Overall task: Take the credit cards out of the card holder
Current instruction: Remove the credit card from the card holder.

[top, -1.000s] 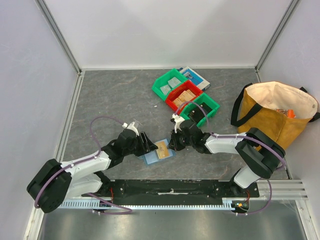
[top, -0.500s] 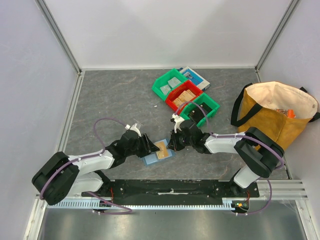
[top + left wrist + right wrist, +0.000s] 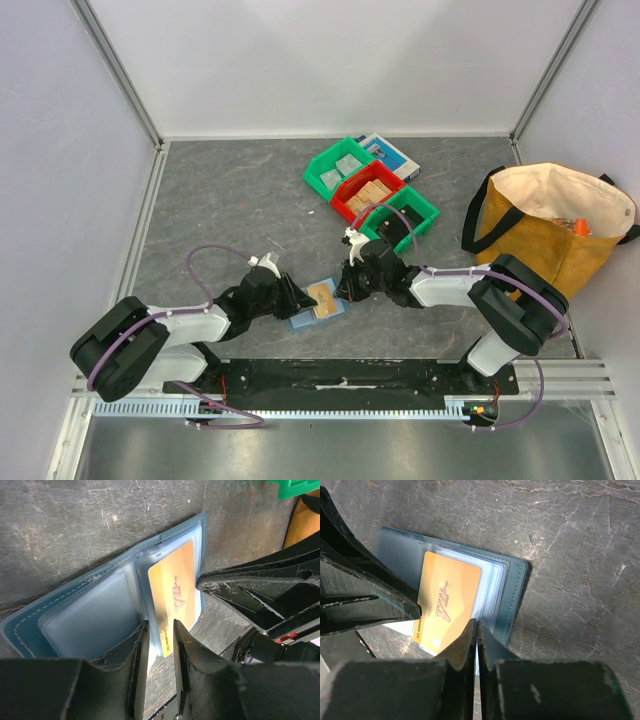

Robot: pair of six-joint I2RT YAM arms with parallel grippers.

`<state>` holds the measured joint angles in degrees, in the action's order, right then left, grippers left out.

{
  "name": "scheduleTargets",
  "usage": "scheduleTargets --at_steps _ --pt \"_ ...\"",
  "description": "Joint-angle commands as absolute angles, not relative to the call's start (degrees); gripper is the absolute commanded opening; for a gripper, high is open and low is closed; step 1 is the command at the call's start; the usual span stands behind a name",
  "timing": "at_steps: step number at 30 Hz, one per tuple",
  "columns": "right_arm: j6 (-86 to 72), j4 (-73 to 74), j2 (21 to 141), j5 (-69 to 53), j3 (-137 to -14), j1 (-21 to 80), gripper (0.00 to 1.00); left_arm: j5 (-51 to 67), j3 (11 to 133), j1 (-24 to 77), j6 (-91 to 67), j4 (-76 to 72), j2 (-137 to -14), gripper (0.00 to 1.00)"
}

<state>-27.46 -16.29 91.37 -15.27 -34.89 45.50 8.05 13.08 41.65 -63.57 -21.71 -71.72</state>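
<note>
The card holder [image 3: 303,318] [image 3: 90,615] [image 3: 512,595] lies open on the grey table, slate-blue with clear sleeves inside. One orange credit card [image 3: 322,297] [image 3: 172,592] [image 3: 447,605] marked VIP sticks partway out of a sleeve. My left gripper [image 3: 297,297] [image 3: 160,627] is down at the card's protruding end, its jaws narrowly apart with the card's corner between them and a gap still showing. My right gripper [image 3: 345,291] [image 3: 477,625] is shut at the holder's opposite edge, pinching the thin edge of a clear sleeve. Its black fingers [image 3: 235,587] rest beside the card.
Behind the holder stand two green bins [image 3: 340,165] [image 3: 410,212] and a red bin [image 3: 367,190] with cards in them. A blue-and-white flat box [image 3: 392,152] lies behind those. A tan tote bag [image 3: 555,225] sits at the right. Walls enclose the table.
My left gripper's jaws have narrowed around the card's end and the left arm has sunk lower toward the table. The right gripper stays where it was on the holder.
</note>
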Motion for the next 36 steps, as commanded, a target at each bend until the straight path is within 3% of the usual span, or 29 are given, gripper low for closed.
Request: scheduleTargets --at_steps 1,8,16,36 --pt "-27.07 -15.03 92.2 -15.29 -33.75 45.18 0.08 7.12 11.87 42.01 -65.92 -24.78 -72.07 0.32" --pt "-27.25 -15.03 92.2 -15.38 -33.66 45.18 0.07 8.44 11.78 42.01 -66.44 -27.86 -74.71 0.28" --pt "-27.33 -14.77 92.63 -15.38 -33.75 45.0 0.07 7.21 9.58 42.01 -67.94 -28.13 -70.85 0.02" --pt "-29.09 -17.57 87.1 -19.85 -35.86 44.82 0.09 6.24 9.31 42.01 -67.85 -23.11 -67.5 0.02"
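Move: The orange credit card sits in the card holder's right pocket, its middle about 3 cm right of the left hand, 1 cm ahead and 1 cm below; the holder's left half is centred some 2 cm left of that hand and 1 cm back. From the right hand the card's middle is about 3 cm left, level and 1 cm below, while the nearest green tray stands around 15 cm ahead and 13 cm right. Dipping barely half a centimetre at the card's left edge, the left hand closes its part-open fingers fully and pinches that edge, then rises about 1 cm and draws back and to its left by some 1 cm, easing the card out of the pocket. The right hand stays with its nearly shut tips at the card's right side, lifting about half a centimetre only at the very end. ##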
